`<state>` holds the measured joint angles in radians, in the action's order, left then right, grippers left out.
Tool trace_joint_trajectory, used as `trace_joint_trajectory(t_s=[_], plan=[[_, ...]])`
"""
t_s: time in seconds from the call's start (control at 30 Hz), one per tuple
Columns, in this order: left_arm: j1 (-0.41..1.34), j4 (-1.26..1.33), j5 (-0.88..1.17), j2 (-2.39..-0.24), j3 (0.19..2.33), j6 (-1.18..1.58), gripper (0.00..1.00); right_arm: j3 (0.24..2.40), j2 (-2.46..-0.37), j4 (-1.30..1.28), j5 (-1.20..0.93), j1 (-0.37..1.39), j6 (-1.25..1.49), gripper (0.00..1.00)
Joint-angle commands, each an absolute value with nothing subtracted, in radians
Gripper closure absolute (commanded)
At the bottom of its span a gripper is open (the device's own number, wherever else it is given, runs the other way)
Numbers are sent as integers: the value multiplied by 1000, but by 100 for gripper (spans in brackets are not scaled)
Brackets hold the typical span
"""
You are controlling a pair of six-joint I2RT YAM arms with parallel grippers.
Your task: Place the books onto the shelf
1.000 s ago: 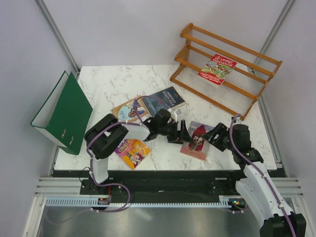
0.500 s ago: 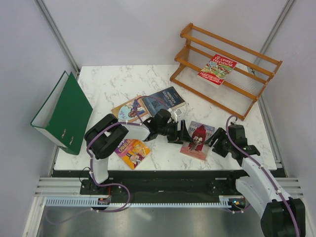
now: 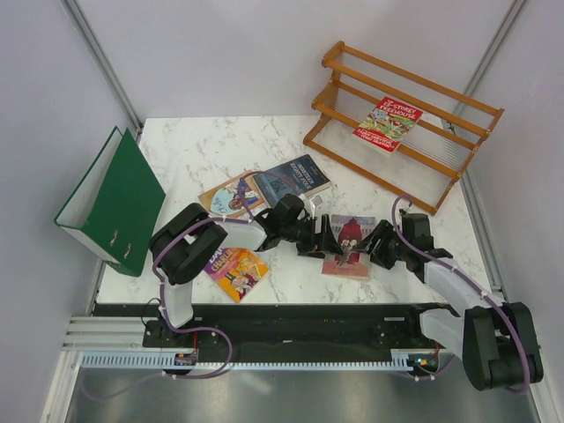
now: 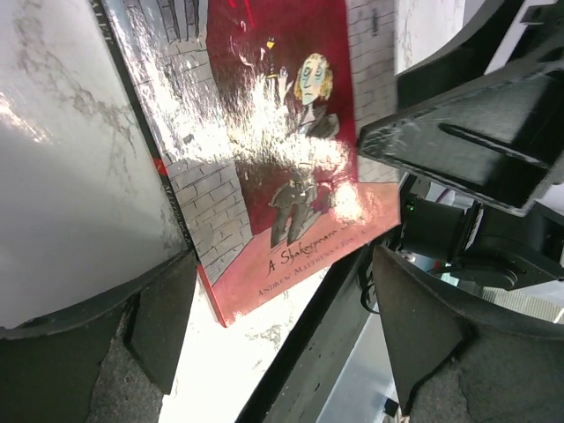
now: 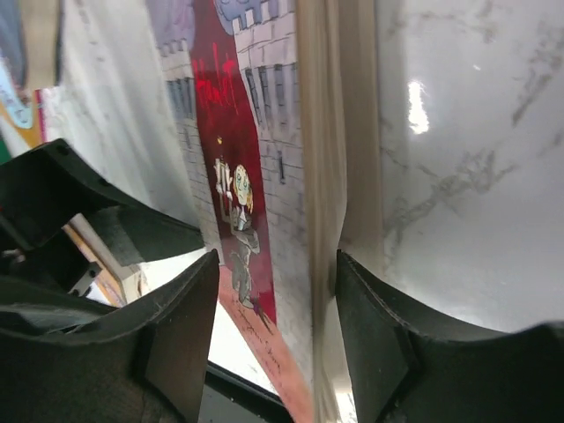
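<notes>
The pink book with dark figures (image 3: 350, 245) lies near the table's front edge between my two grippers. My left gripper (image 3: 328, 238) is open at its left side, and the book's (image 4: 282, 132) near corner lies between the wide jaws (image 4: 282, 344) without touching them. My right gripper (image 3: 379, 242) straddles the book's right page edge (image 5: 326, 176). Its jaws (image 5: 278, 335) are open, with a gap to the cover on one side. The red cartoon book (image 3: 388, 122) rests on the shelf (image 3: 352, 145). The dark blue (image 3: 291, 179), tan (image 3: 231, 196) and purple-and-yellow (image 3: 236, 269) books lie on the table.
A large green ring binder (image 3: 113, 201) stands open at the table's left edge. The shelf stands at the back right corner against the wall. The table's front edge (image 4: 326, 317) runs just past the pink book's corner.
My right gripper has moved left onto the pink book's right edge and its jaws have narrowed. The book has shifted slightly left. The left arm has stayed put.
</notes>
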<state>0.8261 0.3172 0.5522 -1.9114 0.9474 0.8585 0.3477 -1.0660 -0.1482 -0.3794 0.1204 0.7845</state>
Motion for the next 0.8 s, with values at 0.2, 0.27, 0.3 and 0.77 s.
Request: trace_joint_trajectory(t_s=[0.2,0.27,0.3,0.77], plan=[[848,292,571,-1882,980,867,14,321,-936,-8,-486,127,821,77],[848,270,545,-1861,979,850,14,324,-954,-6,-492,129,812,97],[848,258,531,-1850,974,842,14,325,-957,-6,-497,127,811,98],[821,297,328,-1688,827,859,12,402,-847,-31,-532,127,827,100]])
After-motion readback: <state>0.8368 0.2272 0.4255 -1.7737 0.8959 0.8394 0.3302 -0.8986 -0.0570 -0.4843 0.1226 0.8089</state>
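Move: The Shakespeare book lies right at both hands: its middle is about 5 cm to the left of the right hand, 1 cm ahead and a touch below, with its page edge between those open fingers. From the left hand, at its near left corner, its middle is some 5 cm right, 3 cm ahead and 3 cm down. The blue book is about 21 cm ahead of the right hand and 23 cm left; the shelf's bottom front rail is roughly 23 cm straight ahead. The Shakespeare book's right-hand page edge is lifted as the right hand rises about 5 cm, drifting slightly left and forward, its fingertips tilting up some 15 degrees; its fingers close almost fully early in the rise and pinch only the upper cover and some pages. The left hand, still wide open at the spine side, draws off about 2 cm up and left near the end. ##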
